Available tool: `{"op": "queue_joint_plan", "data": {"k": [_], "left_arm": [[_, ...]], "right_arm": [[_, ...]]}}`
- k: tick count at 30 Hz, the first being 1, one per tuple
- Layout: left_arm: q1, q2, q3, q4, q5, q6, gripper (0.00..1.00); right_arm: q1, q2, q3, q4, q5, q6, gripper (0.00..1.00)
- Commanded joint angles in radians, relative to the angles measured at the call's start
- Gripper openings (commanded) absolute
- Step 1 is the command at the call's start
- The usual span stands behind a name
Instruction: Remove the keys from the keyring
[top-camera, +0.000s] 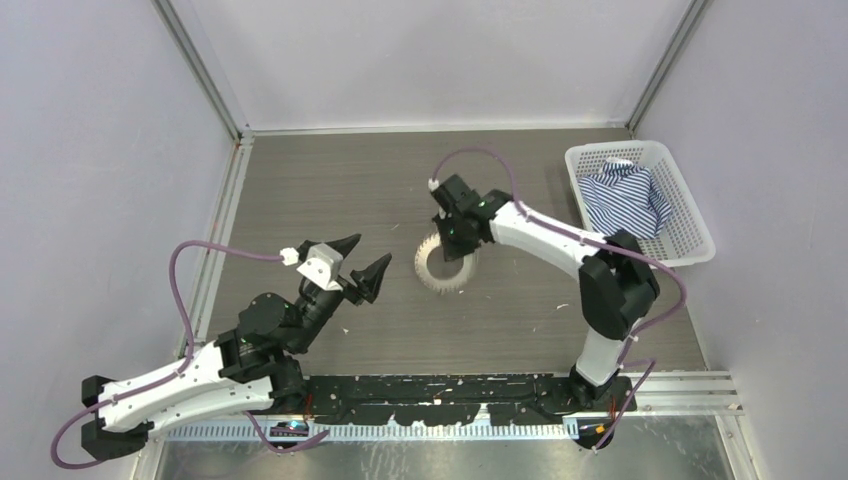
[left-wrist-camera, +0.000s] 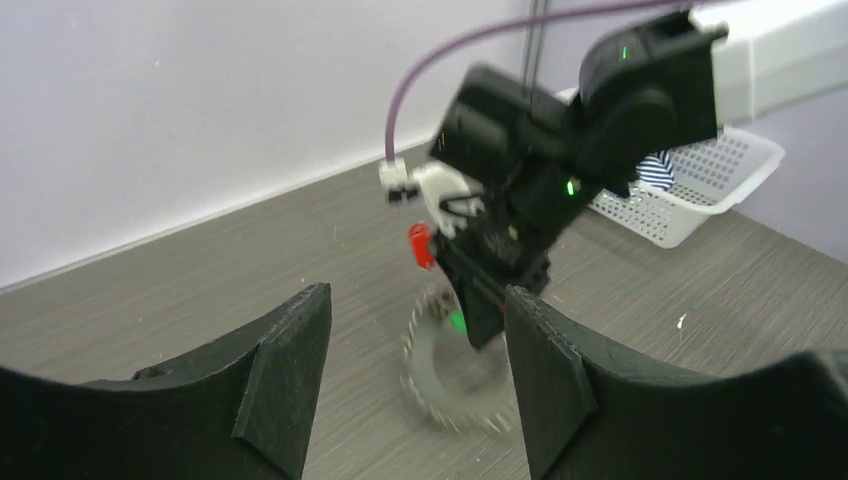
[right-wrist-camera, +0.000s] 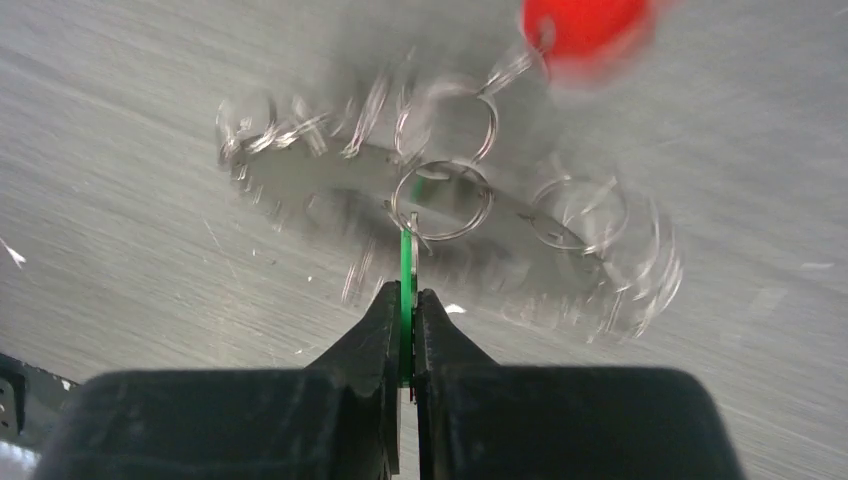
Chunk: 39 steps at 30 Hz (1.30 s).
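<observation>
The keyring (top-camera: 437, 272), strung with small wire rings, forms a silvery toothed loop on the grey table, blurred by motion in both wrist views. My right gripper (right-wrist-camera: 407, 295) is shut on the thin green key head (right-wrist-camera: 406, 262). A small wire ring (right-wrist-camera: 443, 200) links that head to the keyring. A red tag (right-wrist-camera: 585, 25) hangs at the far side. The keyring itself is the big toothed loop. My left gripper (top-camera: 365, 262) stands open to the left of the keys, apart from them. In its own view the keys (left-wrist-camera: 450, 380) and right gripper (left-wrist-camera: 490, 320) lie beyond its fingers (left-wrist-camera: 290, 350).
A white plastic basket (top-camera: 690, 215) holding a blue-striped cloth (top-camera: 625, 195) stands at the back right by the wall. Grey walls with metal rails close in the table on three sides. The arm bases sit along the near edge.
</observation>
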Motion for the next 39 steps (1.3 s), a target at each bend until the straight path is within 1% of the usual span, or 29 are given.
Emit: {"op": "queue_joint_plan", "data": {"k": [1, 3, 4, 6, 8, 10, 12, 17, 21, 22, 24, 26, 28, 31, 33, 36, 39], "left_arm": [[0.005, -0.005, -0.028, -0.017, -0.069, -0.07, 0.65], [0.005, 0.005, -0.052, -0.001, -0.071, -0.098, 0.65], [0.005, 0.012, -0.064, 0.009, -0.074, -0.108, 0.66], [0.005, 0.031, -0.087, 0.041, -0.08, -0.113, 0.66], [0.005, 0.05, -0.105, 0.081, -0.08, -0.117, 0.67], [0.005, 0.063, -0.113, 0.108, -0.077, -0.121, 0.67], [0.006, 0.071, -0.129, 0.146, -0.098, -0.126, 0.67], [0.041, 0.093, -0.182, 0.272, -0.075, -0.113, 0.67], [0.11, 0.077, -0.242, 0.351, 0.115, -0.118, 0.66], [0.131, 0.066, -0.262, 0.367, 0.184, -0.122, 0.66], [0.179, 0.052, -0.301, 0.401, 0.268, -0.153, 0.66], [0.241, 0.042, -0.322, 0.4, 0.34, -0.2, 0.67], [0.284, 0.04, -0.35, 0.422, 0.38, -0.266, 0.68], [0.298, 0.039, -0.394, 0.469, 0.439, -0.322, 0.68], [0.298, 0.024, -0.414, 0.482, 0.466, -0.328, 0.69], [0.298, 0.012, -0.437, 0.513, 0.454, -0.32, 0.7], [0.298, 0.058, -0.449, 0.57, 0.447, -0.291, 0.69]], "right_arm": [[0.161, -0.025, -0.146, 0.204, -0.159, 0.161, 0.01], [0.186, -0.047, -0.16, 0.194, -0.147, 0.171, 0.01], [0.159, -0.071, -0.164, 0.188, -0.123, 0.169, 0.01], [0.066, -0.12, -0.154, 0.178, -0.129, 0.16, 0.01], [0.009, -0.134, -0.084, 0.138, -0.125, 0.13, 0.01], [0.001, -0.128, 0.009, 0.064, -0.123, 0.092, 0.01], [0.001, -0.134, 0.069, 0.033, -0.14, 0.08, 0.01], [0.002, -0.144, 0.146, -0.022, -0.181, 0.032, 0.01], [0.003, -0.14, 0.168, -0.062, -0.21, -0.025, 0.01], [0.003, -0.144, 0.162, -0.059, -0.213, -0.038, 0.01], [0.003, -0.149, 0.152, -0.066, -0.2, -0.055, 0.01], [0.002, -0.159, 0.141, -0.064, -0.195, -0.06, 0.01], [0.002, -0.17, 0.126, -0.056, -0.176, -0.058, 0.01], [0.003, -0.174, 0.107, -0.057, -0.19, -0.044, 0.01], [0.01, -0.177, 0.093, -0.058, -0.211, -0.039, 0.01], [0.028, -0.174, 0.091, -0.077, -0.218, -0.044, 0.01], [0.052, -0.168, 0.098, -0.105, -0.228, -0.068, 0.01]]}}
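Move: My closed right fingers still hold the green key; the keyring hangs roughly 7 cm beneath them, close to the table, its middle some 2 cm back and 2 cm to the left. The red key swings about 5 cm ahead and 1 cm right, level with those fingers. From my open left hand the green key is about 11 cm ahead, 17 cm right and 21 cm below; the keyring is 9 cm ahead, 15 cm right, 28 cm below. Still gripping the green key, I whip my right hand back and down about 8 cm and slightly left, snap it forward and sharply up some 15 cm, rolling its left side up, then ease back and down a little towards my left hand. Meanwhile I lower my left hand about 12 cm towards the key, fingers staying open, tipping down slightly. ##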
